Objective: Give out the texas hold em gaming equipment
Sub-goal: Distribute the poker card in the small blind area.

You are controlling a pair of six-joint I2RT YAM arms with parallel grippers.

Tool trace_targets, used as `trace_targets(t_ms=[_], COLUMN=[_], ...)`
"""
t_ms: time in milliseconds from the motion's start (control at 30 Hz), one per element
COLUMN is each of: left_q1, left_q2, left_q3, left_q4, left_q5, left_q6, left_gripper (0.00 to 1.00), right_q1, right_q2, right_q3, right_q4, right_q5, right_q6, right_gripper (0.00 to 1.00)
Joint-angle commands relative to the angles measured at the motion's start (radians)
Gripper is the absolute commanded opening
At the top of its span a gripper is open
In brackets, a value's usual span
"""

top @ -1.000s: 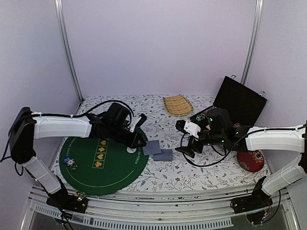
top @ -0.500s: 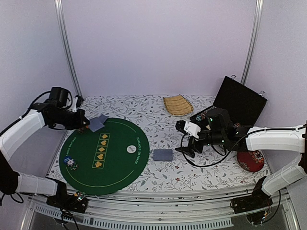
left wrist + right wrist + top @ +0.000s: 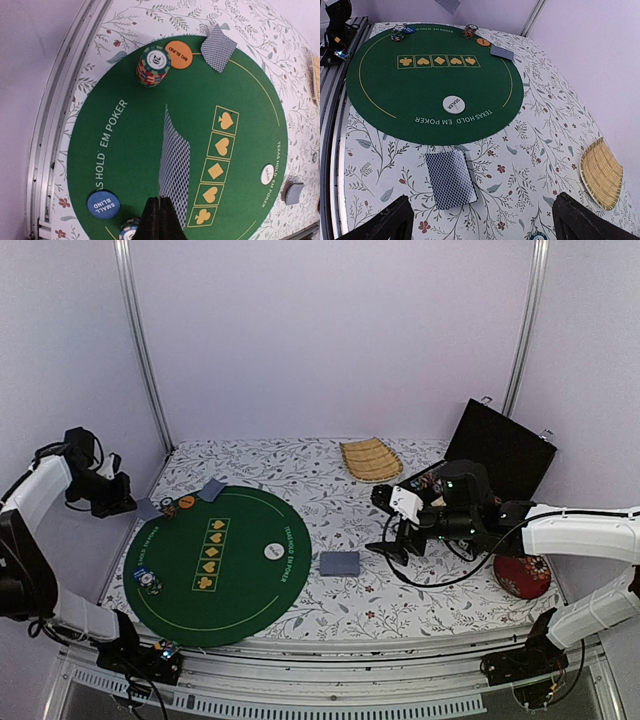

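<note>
A round green poker mat [image 3: 225, 575] fills the left of the table. My left gripper [image 3: 130, 504] hovers off its far-left edge, shut on a grey-blue-backed card [image 3: 175, 160] that I see edge-on. Another card [image 3: 212, 489] lies face down on the mat's far rim, beside an orange token [image 3: 178, 54] and a chip stack [image 3: 151, 65]. A blue token [image 3: 103, 205] and a second chip stack [image 3: 151, 583] sit at the near left. The deck [image 3: 451, 178] lies just right of the mat, by the white dealer token [image 3: 453, 104]. My right gripper [image 3: 485, 225] hangs open to the right of the deck.
A tan woven tray [image 3: 371, 458] sits at the back centre. An open black case [image 3: 500, 448] stands at the back right, and a red patterned cushion [image 3: 522, 575] lies below the right arm. Metal rails run along the table's left and near edges.
My left arm swung from the deck across the mat to the far left with a card. One card now lies on the mat's far rim. The right gripper shifted slightly.
</note>
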Motion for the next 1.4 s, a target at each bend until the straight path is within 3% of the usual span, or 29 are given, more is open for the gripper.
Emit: trace_targets(t_ms=[0, 100, 267, 433, 567, 900, 1367], left_q1=[0.004, 0.002, 0.001, 0.004, 0.006, 0.012, 0.010], left_q2=[0.078, 0.096, 0.121, 0.168, 0.208, 0.343, 0.389], left_q3=[0.102, 0.084, 0.042, -0.019, -0.043, -0.093, -0.109], left_q4=[-0.037, -0.014, 0.016, 0.050, 0.077, 0.098, 0.109], left_q5=[-0.049, -0.182, -0.089, -0.163, -0.185, -0.404, -0.564], left_q6=[0.120, 0.173, 0.271, 0.341, 0.350, 0.348, 0.355], left_gripper=[0.00, 0.00, 0.00, 0.00, 0.00, 0.00, 0.00], right_q1=[-0.004, -0.005, -0.011, -0.013, -0.013, -0.015, -0.015], right_q2=[-0.030, -0.034, -0.033, -0.035, -0.035, -0.044, -0.044], right_q3=[-0.004, -0.007, -0.005, -0.004, -0.004, -0.005, -0.005], right_q4=[0.020, 0.028, 0.030, 0.028, 0.028, 0.025, 0.021], right_q5=[-0.026, -0.031, -0.063, -0.070, -0.076, -0.073, -0.069], right_q6=[-0.010, -0.012, -0.009, -0.009, -0.009, -0.009, -0.012], right_gripper=[0.99, 0.99, 0.99, 0.99, 0.99, 0.99, 0.99])
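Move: The left hand holds a poker card high over the mat's left rim. The small blind chip it is bringing the card to lies some 7 cm back, 5 cm left and 16 cm below. A chip stack stands about 9 cm back and 1 cm left of the hand; the big blind chip is some 14 cm ahead, level sideways, with its own stack about 11 cm ahead and 3 cm left. From the right hand the small blind chip is roughly 50 cm left, 2 cm back and 18 cm below. Down by about 13 cm and left by some 8 cm, after a brief forward nudge that turns into a pull back of about 4 cm, the left hand brings the card to the small blind chip. The wrist tips by roughly 40 degrees, from slanting forward to pointing down and leftward, while the shut fingers keep their pinch on the card's edge; the descent eases out at the end. ##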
